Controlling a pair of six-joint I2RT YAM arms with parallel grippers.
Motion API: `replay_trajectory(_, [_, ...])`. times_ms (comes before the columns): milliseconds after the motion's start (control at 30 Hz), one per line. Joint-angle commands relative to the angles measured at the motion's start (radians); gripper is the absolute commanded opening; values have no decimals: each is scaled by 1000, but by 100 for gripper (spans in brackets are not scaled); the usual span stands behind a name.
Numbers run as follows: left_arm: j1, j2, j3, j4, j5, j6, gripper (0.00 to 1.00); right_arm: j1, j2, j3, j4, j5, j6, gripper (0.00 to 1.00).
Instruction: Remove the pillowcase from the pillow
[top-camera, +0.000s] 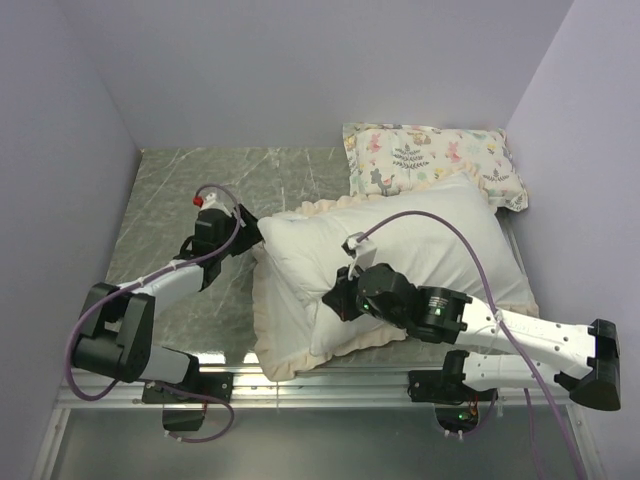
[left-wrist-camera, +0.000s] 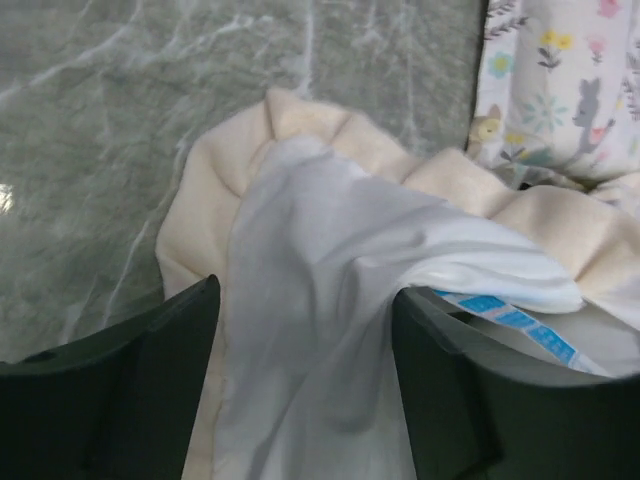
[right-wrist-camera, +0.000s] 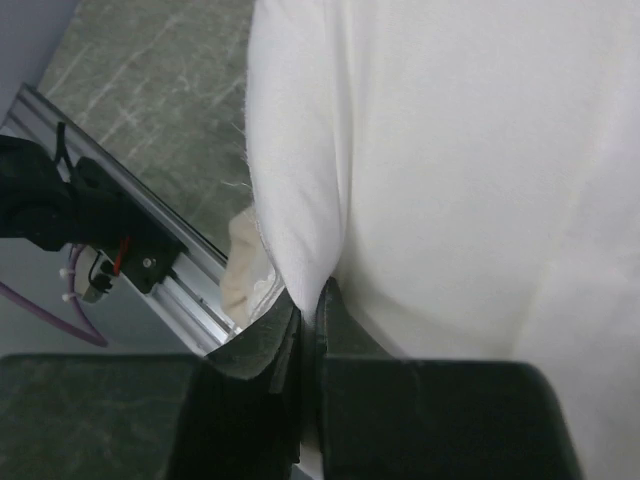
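The white pillow (top-camera: 420, 235) lies across the pillowcase, of which only the cream ruffled border (top-camera: 268, 335) shows along the left, far and near sides. My left gripper (top-camera: 250, 233) is at the pillow's far-left corner. In the left wrist view it (left-wrist-camera: 305, 385) is open, with thin white cloth (left-wrist-camera: 320, 290) draped between its fingers but not pinched. The ruffle (left-wrist-camera: 215, 170) is behind the cloth. My right gripper (top-camera: 337, 300) is shut on a white fold (right-wrist-camera: 300, 240) at the pillow's near-left edge. The pillowcase's grey outside is hidden.
A small animal-print pillow (top-camera: 430, 155) lies at the back right, against the wall. Grey marbled tabletop (top-camera: 190, 185) is bare to the left. An aluminium rail (top-camera: 330, 385) runs along the near edge. A blue-and-white label (left-wrist-camera: 505, 320) pokes out beside my left gripper's right finger.
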Motion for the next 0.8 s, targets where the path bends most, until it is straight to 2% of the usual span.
replay_trajectory(0, [28,-10,0,208,114,22,76,-22,27,129,67,-58,-50,0])
replay_trajectory(133, [29,-100,0,199,162,-2,83,-85,96,251,149,-185,-85,0])
replay_trajectory(233, [28,-218,0,120,78,-10,87,-176,155,310,175,-264,-85,0])
replay_trajectory(267, [28,-244,6,33,46,-12,89,-200,179,318,187,-308,-68,0])
replay_trajectory(367, [28,-342,27,-64,-29,-15,93,-263,234,353,224,-368,-51,0])
replay_trajectory(400, [28,-368,27,-97,-20,-15,99,-270,248,365,229,-374,-51,0])
replay_trajectory(567, [-18,-514,18,-183,18,-44,99,-289,382,505,249,-414,-41,0])
replay_trajectory(700, [-154,-597,-2,-229,-8,-45,99,-306,489,624,235,-440,-24,0])
replay_trajectory(767, [-182,-622,-3,-259,9,-45,99,-314,543,684,224,-442,-16,0])
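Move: The pillow's white left end, already pinched in the right fingers, lies about 20 cm back, 17 cm to the right and some 9 cm above the left hand. The pillowcase's far frilled corner is about 7 cm ahead of the left hand, 2 cm right and 5 cm below. From the right hand that far corner lies roughly 27 cm ahead, 15 cm left and 14 cm down; the near frilled corner is some 11 cm back, 11 cm left and 18 cm down. The pillow's white end, still pinched in the shut right fingers, is carried about 17 cm forward, left and up towards the left hand. The left hand comes up off the cloth by some 15 cm, then draws back about 8 cm, its fingertips tilting up some 20 degrees and spreading from part open to fully open beside the right gripper. ##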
